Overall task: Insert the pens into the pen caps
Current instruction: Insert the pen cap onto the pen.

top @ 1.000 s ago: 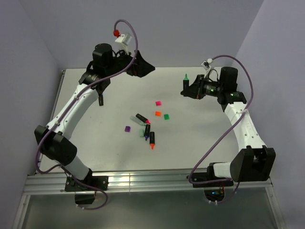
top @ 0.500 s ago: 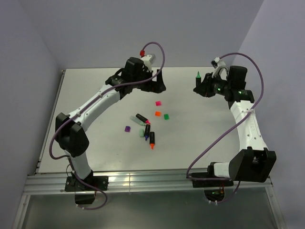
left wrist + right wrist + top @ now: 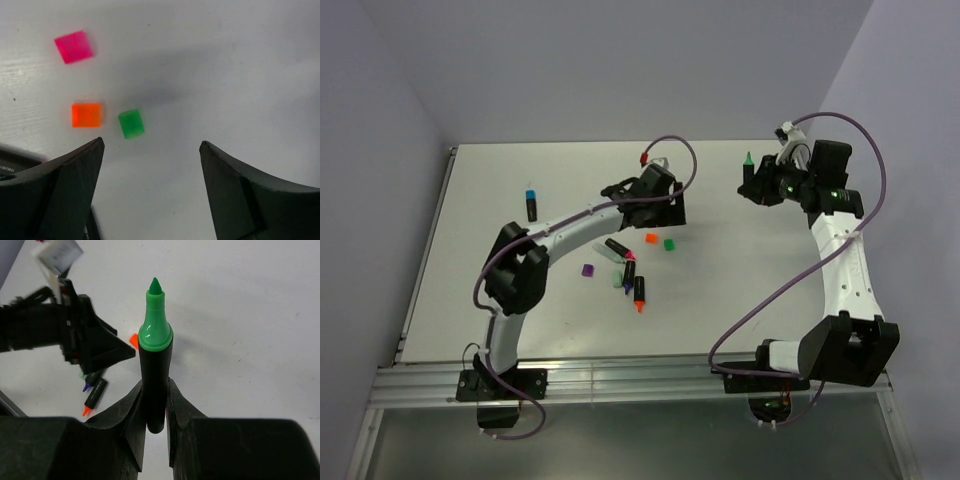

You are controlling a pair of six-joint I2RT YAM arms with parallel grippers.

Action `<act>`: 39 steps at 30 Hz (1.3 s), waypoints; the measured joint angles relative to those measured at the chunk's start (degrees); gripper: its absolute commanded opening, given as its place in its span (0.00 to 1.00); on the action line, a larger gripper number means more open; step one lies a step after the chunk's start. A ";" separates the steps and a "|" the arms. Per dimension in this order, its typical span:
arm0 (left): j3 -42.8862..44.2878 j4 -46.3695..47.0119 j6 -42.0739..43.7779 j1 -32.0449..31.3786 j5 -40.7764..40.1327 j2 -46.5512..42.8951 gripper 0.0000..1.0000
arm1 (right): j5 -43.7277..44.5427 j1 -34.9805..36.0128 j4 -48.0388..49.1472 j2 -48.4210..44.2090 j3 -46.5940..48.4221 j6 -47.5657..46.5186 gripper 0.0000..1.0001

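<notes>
My right gripper (image 3: 156, 385) is shut on a black pen with a green tip (image 3: 155, 355), held upright above the table at the right (image 3: 749, 160). My left gripper (image 3: 151, 144) hangs open over bare table, just beside three pen caps: pink (image 3: 74, 46), orange (image 3: 86, 114) and green (image 3: 131, 123). From above, the left gripper (image 3: 665, 207) hides the pink cap, while the orange cap (image 3: 651, 238) and green cap (image 3: 669, 244) show below it. A purple cap (image 3: 587, 270) lies further left. Several uncapped pens (image 3: 628, 272) lie in a loose pile mid-table.
A black pen wearing a blue cap (image 3: 531, 202) lies at the back left. The left arm's purple cable (image 3: 670, 140) loops above its wrist. The table's metal rail (image 3: 620, 380) runs along the near edge, and walls close the back and sides.
The left arm has swung from the back left to the middle, its gripper now over the caps and slightly narrower. The right arm has drawn the green pen to the right.
</notes>
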 measured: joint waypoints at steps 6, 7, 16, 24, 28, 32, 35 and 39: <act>2.03 -3.65 -5.81 -0.74 -6.36 6.25 0.76 | 0.04 -0.70 -1.38 -1.75 0.00 -1.05 0.00; 2.32 -4.07 -6.51 -0.72 -7.08 6.84 0.75 | 0.00 -0.76 -1.53 -1.92 0.00 -1.09 0.00; 4.57 -4.81 -8.90 -1.68 -8.02 11.06 0.68 | -0.20 -1.73 -2.25 -2.03 -0.11 -1.88 0.00; 7.32 -4.81 -9.42 -2.60 -8.22 13.16 0.65 | -1.09 -2.25 -2.84 -2.01 -1.11 -2.56 0.00; 7.34 -4.74 -9.46 -3.17 -8.46 14.21 0.64 | -1.38 -2.43 -3.30 -2.01 -1.27 -2.58 0.00; 7.34 -4.76 -9.46 -3.32 -8.72 15.41 0.62 | -1.81 -2.51 -3.32 -2.01 -1.27 -2.60 0.00; 7.39 -4.68 -9.51 -3.30 -9.07 16.24 0.61 | -2.21 -2.58 -3.32 -2.01 -1.29 -2.58 0.00; 7.56 -4.39 -9.51 -3.30 -9.18 16.39 0.60 | -2.49 -2.73 -3.32 -2.01 -1.53 -2.62 0.00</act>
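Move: The green cap lies almost under the left hand, about 13 cm below, 1 cm ahead and 2 cm to its right. At the same depth the orange cap is some 3 cm left and 2 cm ahead of that hand, the pink cap 2 cm left and 8 cm ahead, the pink-tipped pen about 10 cm left and level with it. From the right hand, which holds the green-tipped pen, the green cap lies roughly 18 cm left, 3 cm ahead and 26 cm below. The green cap is what the left hand comes down on: it sinks about 11 cm, quickly at first, then easing before a last few centimetres, ending slightly to the right. The wrist turns some 10 degrees counter-clockwise and tips a little more downward while the fingers narrow from nearly wide to a bit over half open, one to either side of the cap, not yet gripping. The right hand keeps its hold on the green-tipped pen. ##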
